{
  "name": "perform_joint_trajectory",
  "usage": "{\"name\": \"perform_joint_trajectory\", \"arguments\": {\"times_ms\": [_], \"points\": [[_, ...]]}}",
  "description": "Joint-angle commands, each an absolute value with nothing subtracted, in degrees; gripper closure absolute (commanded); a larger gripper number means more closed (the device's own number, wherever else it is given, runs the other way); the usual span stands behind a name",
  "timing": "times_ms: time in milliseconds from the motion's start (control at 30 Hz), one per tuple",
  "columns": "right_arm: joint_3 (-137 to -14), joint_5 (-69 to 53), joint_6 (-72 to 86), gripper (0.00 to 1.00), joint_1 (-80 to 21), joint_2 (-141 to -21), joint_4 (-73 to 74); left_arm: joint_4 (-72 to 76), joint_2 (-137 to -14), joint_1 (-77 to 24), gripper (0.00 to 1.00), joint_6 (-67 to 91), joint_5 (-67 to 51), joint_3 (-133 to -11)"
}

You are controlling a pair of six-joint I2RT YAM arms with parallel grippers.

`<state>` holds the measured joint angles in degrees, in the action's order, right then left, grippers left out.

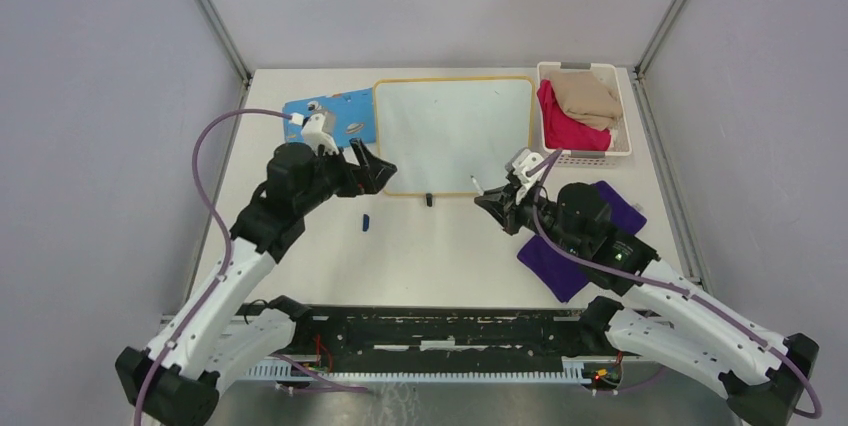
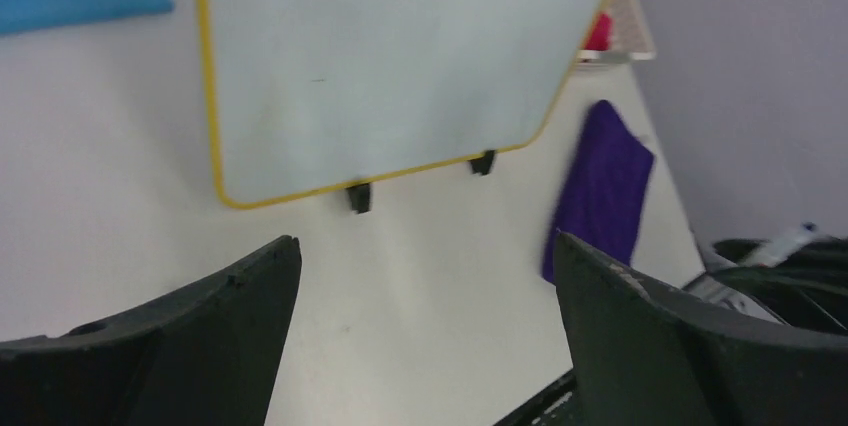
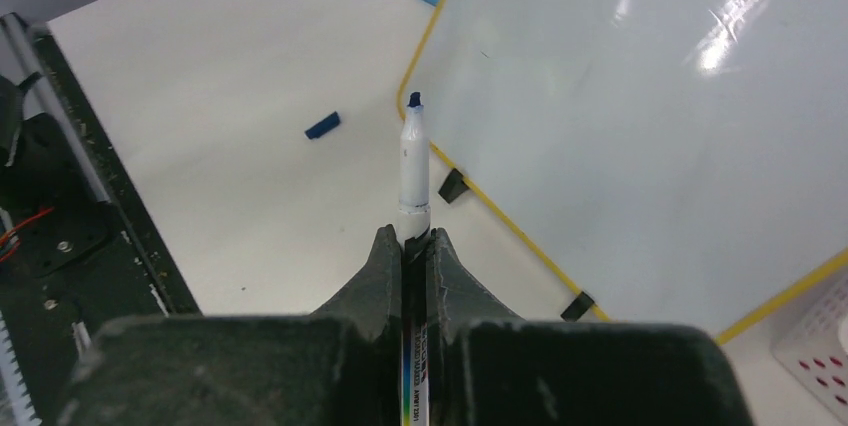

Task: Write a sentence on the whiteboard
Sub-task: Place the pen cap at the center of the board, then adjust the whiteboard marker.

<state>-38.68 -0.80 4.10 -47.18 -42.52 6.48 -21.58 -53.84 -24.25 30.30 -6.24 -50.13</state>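
Observation:
The whiteboard (image 1: 455, 136) lies flat at the back middle of the table, with a yellow rim and two black clips on its near edge. Its surface looks blank in all views (image 2: 400, 56) (image 3: 640, 126); the sentence is not in view. My right gripper (image 1: 497, 196) (image 3: 412, 236) is shut on a white marker (image 3: 414, 161). The marker's bare blue tip hangs high above the table. My left gripper (image 1: 372, 161) (image 2: 425, 246) stands open and empty above the table, near the board's near left corner. A small blue cap (image 1: 365, 221) (image 3: 322, 126) lies on the table.
A blue patterned cloth (image 1: 330, 111) lies left of the board. A white basket (image 1: 592, 157) holding red and tan cloths stands at the back right. A purple cloth (image 1: 555, 266) (image 2: 600, 191) lies under my right arm.

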Motion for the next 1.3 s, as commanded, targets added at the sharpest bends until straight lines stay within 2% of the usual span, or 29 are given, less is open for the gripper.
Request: {"name": "perform_joint_trajectory", "arguments": {"times_ms": [0, 200, 333, 733, 1267], "points": [[-45.1, -12.7, 0.4, 1.00, -47.2, -45.4, 5.6, -0.1, -46.2, -25.0, 0.00, 28.0, -22.1, -44.9], [-47.5, -23.7, 2.4, 1.00, -47.2, -49.7, 3.7, 17.2, -47.2, -26.8, 0.01, 33.3, -42.1, -41.6], [-48.8, -27.9, 4.2, 1.00, -47.2, -52.1, 2.6, 18.7, -50.1, -29.3, 0.05, 33.7, -48.4, -42.1], [-49.3, -31.8, 7.9, 1.00, -47.2, -55.3, -1.8, 12.5, -54.6, -34.5, 0.18, 27.4, -48.5, -44.8], [-49.7, -32.5, 7.7, 1.00, -47.2, -56.1, -1.3, 12.8, -55.8, -35.9, 0.47, 27.7, -49.1, -45.8]]}}
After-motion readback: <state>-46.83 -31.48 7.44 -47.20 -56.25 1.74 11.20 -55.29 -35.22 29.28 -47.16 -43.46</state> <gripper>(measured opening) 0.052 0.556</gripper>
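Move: The pen is held in the right gripper, nib forward. From the left gripper it lies about 22 cm to the right, 7 cm back and 3 cm higher; from the right gripper, the left one stands 22 cm left, 7 cm ahead and slightly lower. Down on the table some 22 cm below the left gripper are the pen cap, 6 cm left and 1 cm back, the near black clip, 11 cm right and 4 cm ahead, and the whiteboard's middle, 16 cm right and 21 cm ahead. Bring the left gripper right and back to the pen, about 12 cm each way, rising over 8 cm then easing down a little, and swing it some 50 degrees clockwise to face the right gripper. Narrow its wide-open fingers to about half, around the nib end. Meanwhile carry the still-gripped pen about 8 cm left and 5 cm back, turning it 30 degrees counter-clockwise. ##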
